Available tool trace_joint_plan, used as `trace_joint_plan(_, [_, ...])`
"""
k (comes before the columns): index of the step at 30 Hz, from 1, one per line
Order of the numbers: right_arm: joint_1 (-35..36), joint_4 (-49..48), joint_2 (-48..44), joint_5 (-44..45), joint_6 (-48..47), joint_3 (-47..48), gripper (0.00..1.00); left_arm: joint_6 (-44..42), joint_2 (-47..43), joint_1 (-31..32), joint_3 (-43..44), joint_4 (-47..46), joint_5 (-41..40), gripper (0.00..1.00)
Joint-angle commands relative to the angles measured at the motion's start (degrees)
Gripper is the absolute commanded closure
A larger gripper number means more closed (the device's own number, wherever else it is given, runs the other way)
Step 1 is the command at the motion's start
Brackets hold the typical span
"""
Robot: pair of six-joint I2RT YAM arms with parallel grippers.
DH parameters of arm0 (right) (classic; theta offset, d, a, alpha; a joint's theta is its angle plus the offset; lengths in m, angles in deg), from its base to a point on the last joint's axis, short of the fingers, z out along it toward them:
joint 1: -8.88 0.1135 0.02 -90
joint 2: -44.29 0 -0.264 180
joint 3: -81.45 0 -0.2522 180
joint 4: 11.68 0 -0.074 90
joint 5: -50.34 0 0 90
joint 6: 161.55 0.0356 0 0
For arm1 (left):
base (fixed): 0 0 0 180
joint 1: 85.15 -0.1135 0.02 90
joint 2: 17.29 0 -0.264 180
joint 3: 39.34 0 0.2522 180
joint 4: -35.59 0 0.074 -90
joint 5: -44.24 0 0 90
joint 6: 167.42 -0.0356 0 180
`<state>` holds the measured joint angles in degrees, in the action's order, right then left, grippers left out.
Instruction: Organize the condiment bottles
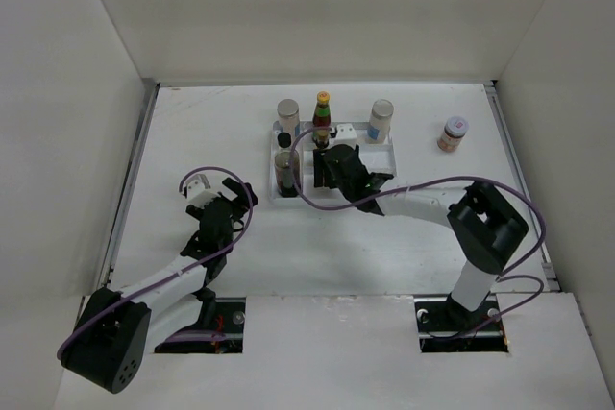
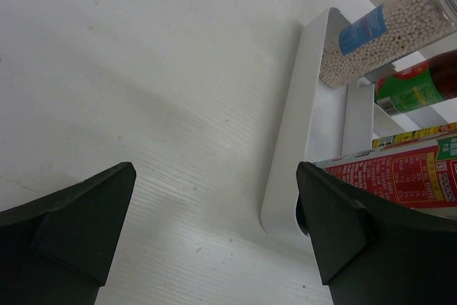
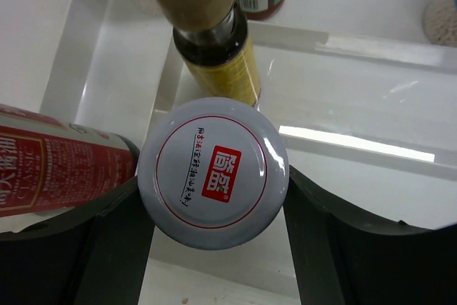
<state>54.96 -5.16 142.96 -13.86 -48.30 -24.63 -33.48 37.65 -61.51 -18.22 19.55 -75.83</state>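
Note:
My right gripper [image 1: 333, 164] hangs over the white divided tray [image 1: 377, 155], shut on a white-lidded jar [image 3: 212, 172] with a red logo; both fingers press the lid's sides. In the right wrist view a yellow-labelled bottle with a tan cap [image 3: 214, 41] stands just beyond the jar, and a red-labelled container [image 3: 50, 176] is at its left. The red sauce bottle with yellow cap [image 1: 322, 114], a silver-capped jar [image 1: 288, 115], a white-capped jar [image 1: 381, 120] and a dark bottle [image 1: 284, 166] stand in the tray. My left gripper [image 1: 226, 201] is open, left of the tray.
A pink-lidded jar [image 1: 453, 133] stands alone on the table, right of the tray. The left wrist view shows the tray's near corner [image 2: 300, 141], a jar of white beads [image 2: 378, 41] and a red label [image 2: 407, 176] close to the right finger. White walls enclose the table.

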Motion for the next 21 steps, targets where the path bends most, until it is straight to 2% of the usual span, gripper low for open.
trace_joint_plan(1, [1.5,-7.2,-0.3,0.8,0.9,4.4,0.48,0.5,-1.0,-0.2,-0.8,-2.6,0.4,0.0])
trace_joint_plan(7, [2.6,-6.8,1.7,0.5,2.5,2.5,0.42,0.6,-0.8,-0.2,-0.6,-2.6,0.4,0.0])
trace_joint_plan(9, [2.8,-6.9,1.4,0.3,3.5,1.5,0.31,0.6,-0.1,-0.2,-0.4,-2.6,0.4,0.0])
trace_joint_plan(11, [2.8,-7.1,0.6,0.0,3.7,0.8,0.16,0.6,-0.2,-0.3,-0.2,-2.3,0.4,0.0])
trace_joint_plan(13, [2.8,-6.6,-1.2,0.2,3.5,0.0,0.08,0.6,-0.5,-0.3,-0.6,-2.6,0.4,0.0])
trace_joint_plan(16, [2.2,-5.9,-5.9,0.5,3.3,-2.1,0.02,0.6,0.2,-0.2,-0.2,-2.6,0.4,0.0])
trace_joint_plan(21, [-4.1,-5.2,-19.0,1.8,3.4,-11.3,0.01,0.6,-0.4,-0.3,-0.5,-2.7,0.4,0.0])
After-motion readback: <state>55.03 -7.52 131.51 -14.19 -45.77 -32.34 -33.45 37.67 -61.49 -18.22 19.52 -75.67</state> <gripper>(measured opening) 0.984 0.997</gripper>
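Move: The right hand still holds the white-lidded jar almost over its place, the near-left corner of the tray's divided part: about 1 cm back, 2 cm left and 5 cm below the hand. The yellow-label bottle stands 6 cm ahead and 1 cm left of this hand, the green-label bottle behind it about 12 cm ahead and 1 cm left, the tall red-label bottle roughly 1 cm ahead and 9 cm left. From the left hand the place is some 20 cm right and 5 cm ahead. The right hand eases the white-lidded jar about 2 cm down and 2 cm left, with a slight draw back, settling it into the near-left corner between the tall red-label bottle on its left and the open tray floor, nearer the base than the yellow-label bottle. There the fingers open wide and let go of the jar, and the hand climbs about 6 cm while swinging 4 cm right, clear of the lid, with only a small roll of the wrist. ##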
